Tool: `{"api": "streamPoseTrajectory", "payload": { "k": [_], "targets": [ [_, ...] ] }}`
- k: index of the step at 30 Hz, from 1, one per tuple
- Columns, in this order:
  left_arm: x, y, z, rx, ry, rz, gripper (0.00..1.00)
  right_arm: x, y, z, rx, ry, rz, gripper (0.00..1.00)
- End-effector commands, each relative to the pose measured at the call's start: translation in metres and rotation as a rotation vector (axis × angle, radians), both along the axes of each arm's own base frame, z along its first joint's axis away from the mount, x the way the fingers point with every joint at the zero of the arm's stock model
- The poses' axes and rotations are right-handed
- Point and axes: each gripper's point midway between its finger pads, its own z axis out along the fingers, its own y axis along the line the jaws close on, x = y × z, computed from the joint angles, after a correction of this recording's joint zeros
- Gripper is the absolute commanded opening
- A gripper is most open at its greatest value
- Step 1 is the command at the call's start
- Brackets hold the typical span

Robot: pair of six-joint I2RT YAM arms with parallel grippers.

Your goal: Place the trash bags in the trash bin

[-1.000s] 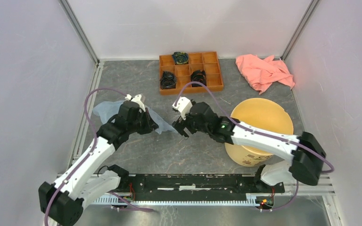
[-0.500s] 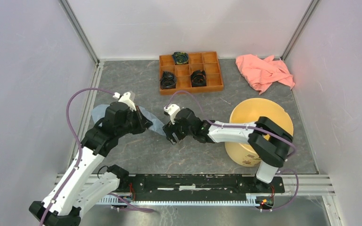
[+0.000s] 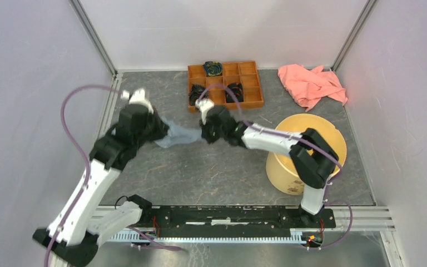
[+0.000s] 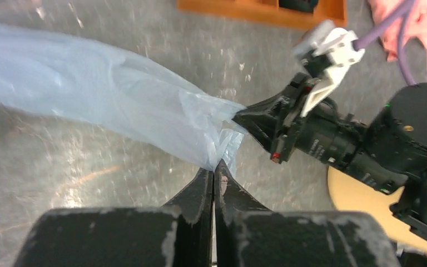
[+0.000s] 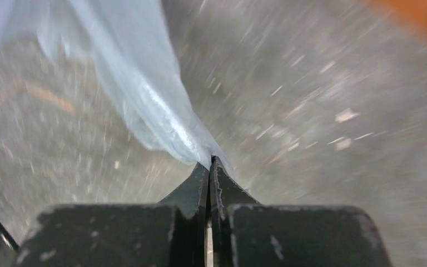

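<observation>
The trash bag, thin pale blue plastic, is bunched and stretched between my two grippers left of centre. My left gripper is shut on its edge; in the left wrist view the film runs up and left from the pinched jaws. My right gripper is shut on the bag's other end, and its wrist view shows plastic trailing from the closed tips. The trash bin, a pale yellow bucket, stands upright at right, partly behind the right arm, apart from the bag.
An orange-brown compartmented tray holding dark rolled items sits at the back, just behind the right wrist. A salmon-pink cloth lies at the back right. White walls with metal rails close in the left, right and back sides.
The right gripper went from open beside the bag to shut on it. Both grippers moved toward the back of the table, and the bag gathered into a narrower band between them.
</observation>
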Motion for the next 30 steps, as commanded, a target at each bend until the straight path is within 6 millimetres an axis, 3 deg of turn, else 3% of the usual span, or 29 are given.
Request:
{"api": "streamPoseTrajectory", "payload": {
  "k": [1, 3, 5, 7, 8, 9, 11, 12, 13, 15, 17, 18, 19, 21, 23, 25, 27, 29, 30],
  "targets": [
    [0.063, -0.010, 0.138, 0.034, -0.286, 0.006, 0.02, 0.071, -0.025, 0.196, 0.193, -0.284, -0.139, 0.00],
    [0.054, -0.042, 0.219, -0.081, -0.436, -0.174, 0.02, 0.061, -0.035, 0.283, 0.250, -0.421, -0.119, 0.00],
    [0.017, -0.066, 0.286, -0.226, -0.614, -0.374, 0.02, 0.027, -0.045, 0.355, 0.342, -0.554, -0.062, 0.00],
    [-0.025, -0.067, 0.317, -0.337, -0.758, -0.472, 0.02, -0.017, -0.059, 0.396, 0.435, -0.685, -0.009, 0.00],
    [-0.037, -0.062, 0.313, -0.355, -0.792, -0.470, 0.02, -0.036, -0.063, 0.393, 0.477, -0.708, 0.025, 0.00],
    [-0.043, -0.052, 0.301, -0.366, -0.803, -0.429, 0.02, -0.055, -0.071, 0.401, 0.563, -0.759, 0.059, 0.00],
    [-0.032, -0.029, 0.243, -0.360, -0.703, -0.250, 0.02, -0.069, -0.084, 0.375, 0.631, -0.783, 0.062, 0.01],
    [-0.022, -0.018, 0.198, -0.333, -0.600, -0.150, 0.02, -0.068, -0.083, 0.344, 0.607, -0.749, 0.063, 0.01],
    [-0.015, -0.008, 0.141, -0.273, -0.449, -0.065, 0.02, -0.063, -0.078, 0.304, 0.541, -0.687, 0.062, 0.01],
    [-0.013, 0.001, 0.038, -0.157, -0.143, 0.026, 0.02, -0.059, -0.066, 0.223, 0.386, -0.520, 0.085, 0.01],
    [-0.025, -0.005, -0.011, -0.123, 0.032, -0.001, 0.02, -0.069, -0.056, 0.159, 0.308, -0.360, 0.133, 0.01],
    [-0.030, -0.008, -0.027, -0.116, 0.077, -0.028, 0.02, -0.074, -0.054, 0.140, 0.297, -0.310, 0.144, 0.01],
    [-0.031, -0.009, -0.030, -0.118, 0.086, -0.032, 0.02, -0.076, -0.052, 0.132, 0.308, -0.283, 0.144, 0.01],
    [-0.024, -0.008, -0.011, -0.128, 0.025, -0.022, 0.02, -0.075, -0.049, 0.137, 0.319, -0.288, 0.143, 0.01],
    [-0.013, -0.009, 0.037, -0.146, -0.102, -0.034, 0.02, -0.060, -0.046, 0.167, 0.284, -0.345, 0.126, 0.01],
    [-0.006, -0.011, 0.103, -0.157, -0.244, -0.070, 0.02, -0.048, -0.043, 0.228, 0.284, -0.443, 0.118, 0.01],
    [-0.008, -0.008, 0.160, -0.159, -0.375, -0.094, 0.02, -0.048, -0.046, 0.276, 0.332, -0.521, 0.122, 0.01],
    [-0.013, -0.001, 0.184, -0.170, -0.440, -0.078, 0.02, -0.052, -0.051, 0.298, 0.383, -0.565, 0.119, 0.01],
    [-0.017, 0.003, 0.183, -0.176, -0.454, -0.063, 0.02, -0.055, -0.053, 0.295, 0.399, -0.564, 0.118, 0.01]
  ]
}}
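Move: Both hands already pinch the blue trash bag, strung between them. The trash bin stands about 34 cm right of the right hand and 11 cm back, slightly below it; from the left hand it is some 46 cm right and 6 cm back, 15 cm down. The wooden tray's middle lies about 21 cm ahead and 8 cm right of the right hand, 8 cm lower, with a black roll 18 cm ahead and 2 cm left of that hand. Keeping their pinch on the bag's edge, both hands whip it upward together, the right some 40 cm and the left about 27, going forward first and then back as the fingers tip up 40 to 50 degrees. They snap down again, fingers tipping down, the left ending that stroke slightly under its starting height, then start up once more. ##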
